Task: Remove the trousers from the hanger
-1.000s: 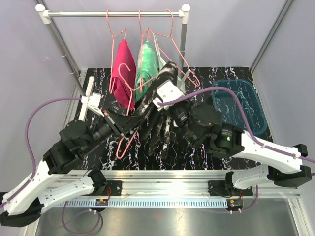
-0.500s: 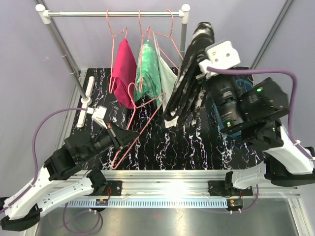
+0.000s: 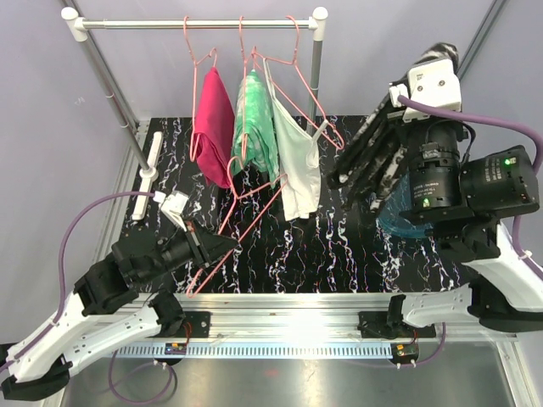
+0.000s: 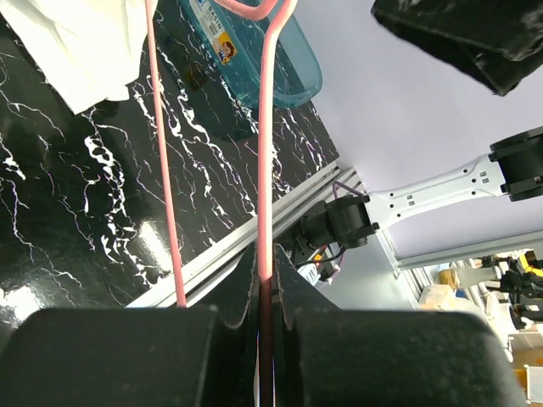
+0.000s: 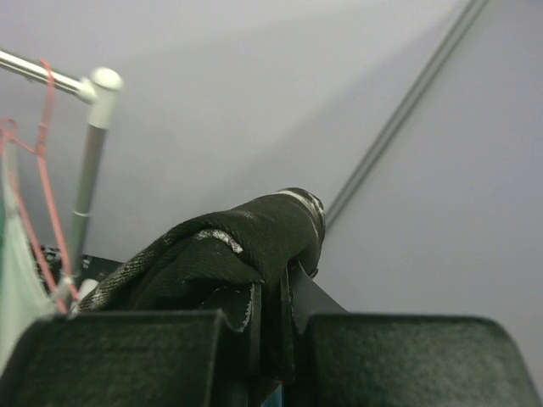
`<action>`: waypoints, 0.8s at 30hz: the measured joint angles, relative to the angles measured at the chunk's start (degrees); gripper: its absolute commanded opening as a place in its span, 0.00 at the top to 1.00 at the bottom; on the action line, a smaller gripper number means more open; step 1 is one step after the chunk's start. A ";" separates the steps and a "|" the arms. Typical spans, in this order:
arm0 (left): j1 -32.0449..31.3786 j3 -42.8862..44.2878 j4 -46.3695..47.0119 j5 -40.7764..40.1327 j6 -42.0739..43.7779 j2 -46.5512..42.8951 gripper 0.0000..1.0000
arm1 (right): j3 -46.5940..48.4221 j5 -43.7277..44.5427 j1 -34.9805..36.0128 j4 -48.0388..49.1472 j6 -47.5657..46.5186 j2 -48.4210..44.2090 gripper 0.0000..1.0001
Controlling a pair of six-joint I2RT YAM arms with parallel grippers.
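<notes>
The black, white-flecked trousers [image 3: 373, 153] hang free of the hanger, draped from my right gripper [image 3: 437, 58], which is raised high at the right and shut on their top fold [image 5: 242, 242]. In the right wrist view the cloth bunches between that gripper's [image 5: 273, 292] jaws. The bare pink wire hanger [image 3: 246, 225] slants over the table's left half. My left gripper [image 3: 216, 246] is shut on its wire [image 4: 265, 170], which runs straight up between the jaws of that gripper [image 4: 265, 267]. The trousers [image 4: 462, 34] show at the top right of the left wrist view.
A clothes rack [image 3: 195, 24] at the back carries a crimson garment [image 3: 212, 127], a green one [image 3: 253, 127] and a white top [image 3: 299, 165] on pink hangers. A teal plastic bin [image 3: 405, 225] sits at the right, under the trousers and the right arm. The tabletop [image 3: 322, 246] is black marble-patterned.
My right gripper has swung up and to the right with the trousers, pulling them off the hanger. The left gripper has drawn the bare hanger slightly back toward the near left.
</notes>
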 measured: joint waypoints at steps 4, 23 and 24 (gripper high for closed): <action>0.00 0.00 0.13 0.11 0.50 -0.02 1.00 | -5.42 0.37 -10.27 -3.30 4.68 -2.71 1.00; 0.00 -10.08 6.19 1.44 0.22 1.03 1.00 | -37.07 -7.76 -52.68 -16.81 32.39 -12.61 1.00; 0.00 -10.32 6.19 1.44 0.24 0.96 1.00 | -38.38 -7.85 -52.92 -17.75 33.11 -13.33 1.00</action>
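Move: The right hand holds the black-and-white trousers high up; the blue basket they are headed for lies about 18 cm ahead, 16 cm to the right and some 55 cm below. The hanging white garment is roughly 25 cm ahead, 19 cm to the left and 30 cm lower than that hand. From the left hand, which grips the empty pink hanger, the basket is about 29 cm ahead, 46 cm right and 25 cm down. Right hand lowers the trousers 20 cm, swinging rightward towards the basket, turning clockwise; left lowers its hanger 6 cm. ##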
